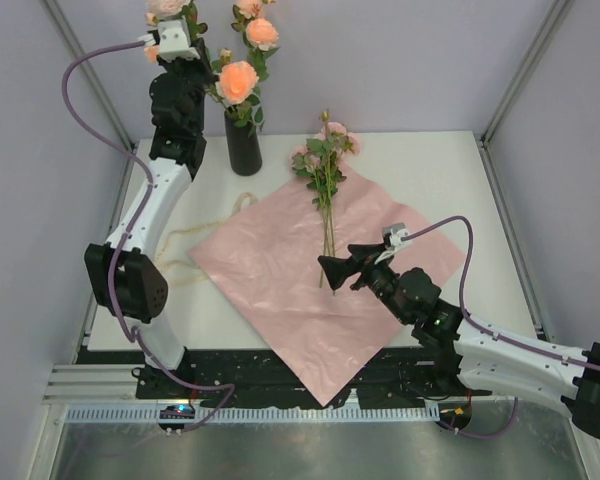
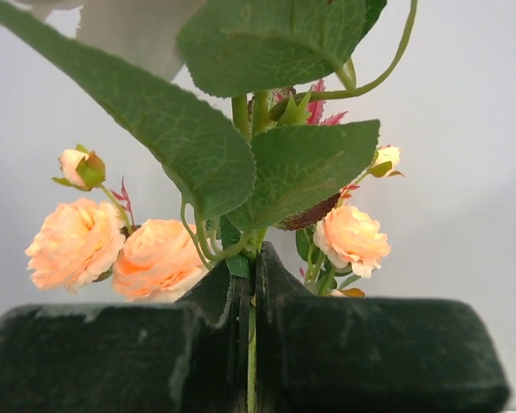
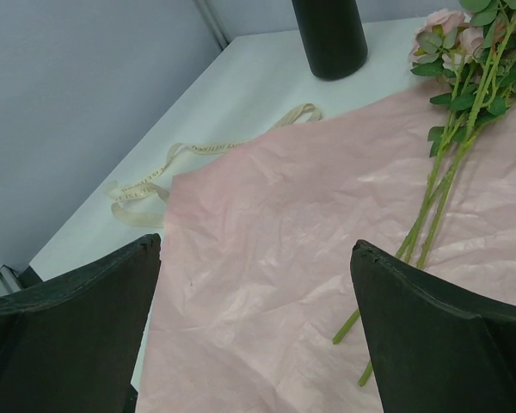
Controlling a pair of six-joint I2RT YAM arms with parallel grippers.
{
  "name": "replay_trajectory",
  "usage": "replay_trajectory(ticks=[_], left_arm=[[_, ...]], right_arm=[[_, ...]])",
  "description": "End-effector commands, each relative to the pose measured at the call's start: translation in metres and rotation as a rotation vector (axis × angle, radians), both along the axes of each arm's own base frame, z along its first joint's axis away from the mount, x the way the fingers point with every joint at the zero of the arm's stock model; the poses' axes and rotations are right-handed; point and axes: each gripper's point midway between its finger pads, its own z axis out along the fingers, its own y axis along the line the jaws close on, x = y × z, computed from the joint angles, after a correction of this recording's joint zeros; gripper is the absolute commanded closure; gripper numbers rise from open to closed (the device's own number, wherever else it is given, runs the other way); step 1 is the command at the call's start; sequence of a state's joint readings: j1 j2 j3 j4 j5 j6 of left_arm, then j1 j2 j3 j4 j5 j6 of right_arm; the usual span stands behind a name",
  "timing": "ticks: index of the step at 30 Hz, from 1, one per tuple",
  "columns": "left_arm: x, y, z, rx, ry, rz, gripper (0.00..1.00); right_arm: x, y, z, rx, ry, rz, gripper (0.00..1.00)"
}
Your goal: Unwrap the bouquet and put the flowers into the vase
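Observation:
The bouquet lies unwrapped. Its pink paper (image 1: pixel 310 275) is spread flat on the table, and a few of the flowers (image 1: pixel 325 165) rest on it. The black vase (image 1: pixel 243 142) stands at the back with peach roses (image 1: pixel 238 80) in it. My left gripper (image 1: pixel 176 24) is raised high beside the vase, shut on a thin green stem (image 2: pixel 251 361) with broad leaves (image 2: pixel 301 168). My right gripper (image 1: pixel 342 268) hovers open over the paper, right of the lying stems' (image 3: pixel 430 206) cut ends. Nothing is between its fingers (image 3: pixel 77 327).
The cream ribbon (image 1: pixel 205 235) lies loose on the white table (image 1: pixel 430 170) left of the paper, also seen in the right wrist view as a ribbon (image 3: pixel 155 185). Enclosure walls and posts (image 1: pixel 520 70) stand around the table. The paper's near corner overhangs the front edge.

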State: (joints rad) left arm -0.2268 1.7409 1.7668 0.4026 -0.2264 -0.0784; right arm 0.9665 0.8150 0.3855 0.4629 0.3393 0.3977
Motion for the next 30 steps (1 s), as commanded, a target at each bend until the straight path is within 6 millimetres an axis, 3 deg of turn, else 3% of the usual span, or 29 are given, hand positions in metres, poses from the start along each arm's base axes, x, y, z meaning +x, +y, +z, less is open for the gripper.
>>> replay_trajectory(ticks=[1,7,9,12,15,20,23,30], left_arm=[[0.004,0.002,0.033,-0.01,-0.125,-0.002,1.0],[0.028,-0.007,-0.021,0.012,0.002,-0.022,1.0],[0.031,-0.006,-0.037,0.027,0.045,-0.024,0.81],[0.028,-0.01,-0.052,0.048,0.101,-0.054,0.45],[0.009,-0.013,-0.056,0.059,0.145,-0.087,0.23],[-0.031,-0.023,-0.069,0.071,0.24,-0.194,0.01],[-0.06,-0.021,-0.086,0.047,0.333,-0.221,0.0],[-0.144,-0.022,-0.105,-0.013,0.469,-0.317,0.01]], right_arm=[[0.006,-0.003,0.016,0.034,-0.047,-0.03,0.05],[0.009,-0.002,0.014,0.035,-0.03,-0.034,0.04],[0.009,-0.002,0.016,0.036,-0.024,-0.035,0.05],[0.007,-0.003,0.017,0.041,-0.014,-0.033,0.05],[0.006,-0.006,0.018,0.05,0.003,-0.041,0.05],[0.008,-0.01,0.017,0.083,0.087,-0.082,0.05],[0.008,-0.006,0.007,0.112,0.156,-0.084,0.05],[0.015,0.003,-0.002,0.123,0.205,-0.089,0.05]])
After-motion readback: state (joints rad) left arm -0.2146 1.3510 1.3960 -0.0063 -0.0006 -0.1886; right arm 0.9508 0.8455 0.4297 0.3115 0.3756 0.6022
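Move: The left hand holds the rose stem, its fingers shut around it high over the vase's near side; the vase's middle is some 12 cm ahead, 2 cm to the right and about 35 cm below. The last flowers on the wrap centre about level with this hand, 25 cm right and 42 cm down; the ribbon lies roughly 7 cm back, 6 cm left, 44 cm down. From the right hand the vase is about 44 cm ahead, 25 cm left and 7 cm lower. Still pinching the rose stem, the left hand sinks about 12 cm over the vase, easing some 4 cm forward at first, and opens wide partway down, letting the stem go. The emptied fingers then draw back towards the robot about 14 cm, rising slightly and tipping down about 20 degrees with a small clockwise turn. The open right hand stays nearly in place, sinking 2 cm and tipping down. ##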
